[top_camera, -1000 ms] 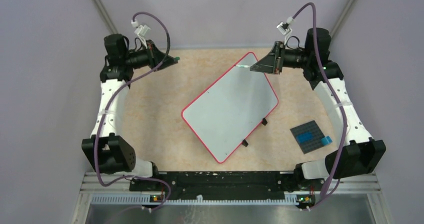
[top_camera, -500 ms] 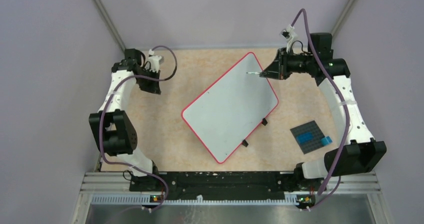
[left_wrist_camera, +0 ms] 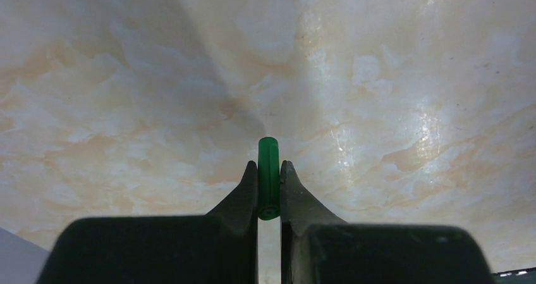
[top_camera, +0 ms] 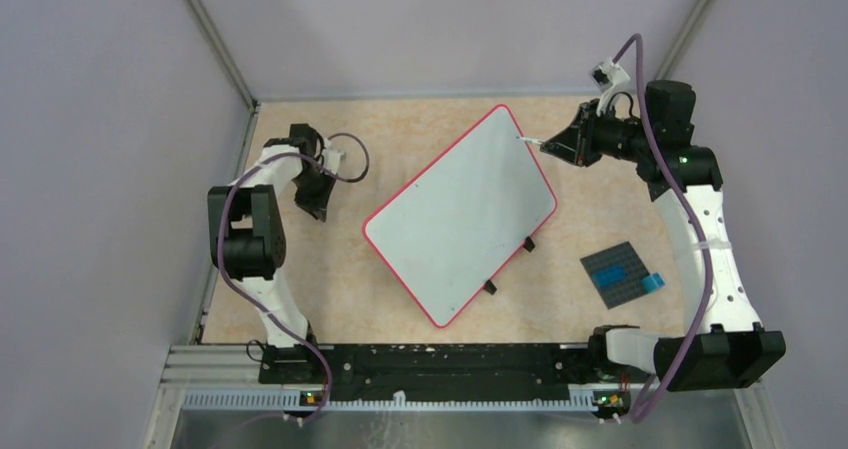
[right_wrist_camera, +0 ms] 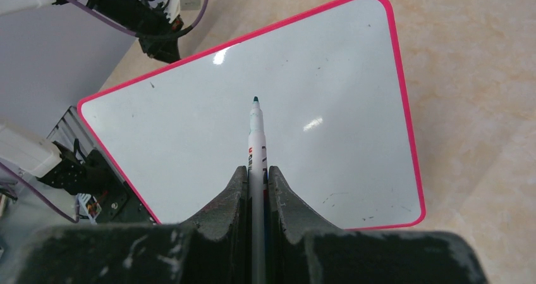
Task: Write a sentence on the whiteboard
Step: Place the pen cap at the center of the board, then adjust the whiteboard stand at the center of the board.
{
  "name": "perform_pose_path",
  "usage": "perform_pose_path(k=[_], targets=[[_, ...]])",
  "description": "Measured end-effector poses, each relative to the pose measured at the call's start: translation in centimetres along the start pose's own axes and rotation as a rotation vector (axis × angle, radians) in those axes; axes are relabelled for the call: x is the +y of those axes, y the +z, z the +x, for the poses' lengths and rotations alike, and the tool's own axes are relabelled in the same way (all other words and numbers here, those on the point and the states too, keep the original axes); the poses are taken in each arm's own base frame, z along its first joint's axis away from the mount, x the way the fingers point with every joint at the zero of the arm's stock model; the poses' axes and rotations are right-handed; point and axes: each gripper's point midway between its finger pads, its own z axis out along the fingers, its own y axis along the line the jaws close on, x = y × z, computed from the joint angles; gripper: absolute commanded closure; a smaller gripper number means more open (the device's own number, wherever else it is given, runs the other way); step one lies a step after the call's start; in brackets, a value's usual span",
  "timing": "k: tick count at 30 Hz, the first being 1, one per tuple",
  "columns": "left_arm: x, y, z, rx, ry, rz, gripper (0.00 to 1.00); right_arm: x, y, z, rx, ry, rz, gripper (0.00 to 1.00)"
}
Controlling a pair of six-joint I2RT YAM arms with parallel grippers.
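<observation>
The whiteboard [top_camera: 460, 214], white with a thin red rim, lies slanted in the middle of the table; its surface [right_wrist_camera: 328, 157] is blank apart from faint smudges. My right gripper [top_camera: 562, 147] hovers just off its far right edge, shut on a white marker [right_wrist_camera: 256, 138]. The marker's dark uncapped tip [top_camera: 521, 139] points over the board and hangs above it. My left gripper [top_camera: 319, 207] points down close to the table, left of the board. It is shut on a small green cap [left_wrist_camera: 268, 170] that sticks out beyond the fingertips.
A dark grey studded plate [top_camera: 618, 271] with a blue piece [top_camera: 652, 282] lies near the right arm. Two small black feet [top_camera: 528, 243] stick out of the board's near right edge. Grey walls close in the beige table on three sides.
The left arm folded back and brought its gripper down and toward the table at the left. The right arm drew back to the right, carrying the marker toward the board's right edge.
</observation>
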Motion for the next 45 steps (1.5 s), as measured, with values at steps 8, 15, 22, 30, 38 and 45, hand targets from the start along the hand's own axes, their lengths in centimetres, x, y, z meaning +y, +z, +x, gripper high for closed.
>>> perform_pose_path(k=[8,15,22,30,38,45], targets=[[0.2,0.9,-0.6,-0.009,-0.009,-0.039,0.90,0.3,0.0,0.0,-0.001,-0.022,-0.023,1.00],[0.4,1.5,-0.4,0.009,-0.013,-0.045,0.83,0.5,0.0,0.2,0.006,-0.040,-0.038,1.00],[0.4,1.5,-0.4,0.015,-0.014,-0.043,0.62,0.9,-0.1,0.5,0.015,-0.040,-0.062,1.00],[0.7,-0.8,-2.7,-0.027,-0.010,-0.043,0.47,1.1,-0.1,0.5,0.019,-0.045,-0.078,1.00],[0.6,-7.5,-9.2,-0.249,0.045,-0.030,0.35,0.7,0.0,0.7,0.025,-0.038,-0.076,1.00],[-6.1,-23.2,-15.5,-0.732,0.315,0.040,0.38,-2.5,-1.6,-0.7,-0.036,0.052,-0.033,1.00]])
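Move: The left gripper, pointing down, already holds the green pen cap over the bare table spot it is meant for, which lies straight below, some 4 cm down. The whiteboard lies to the right at the same depth: its nearest corner is about 13 cm right and 1 cm back, its middle some 42 cm right and 2 cm ahead. From the right gripper the spot is roughly 62 cm left, 2 cm ahead and 33 cm down. Ease the left gripper down about 1.5 cm and slightly forward to the table, then spread the fingers to roughly two thirds and let go of the cap. Once clear, lift fast, some 27 cm up, also going forward and then right, tilting the fingers forward-up about 40 degrees. Keep the marker pinched in the right gripper, drawing it about 3 cm to the right near the end. ##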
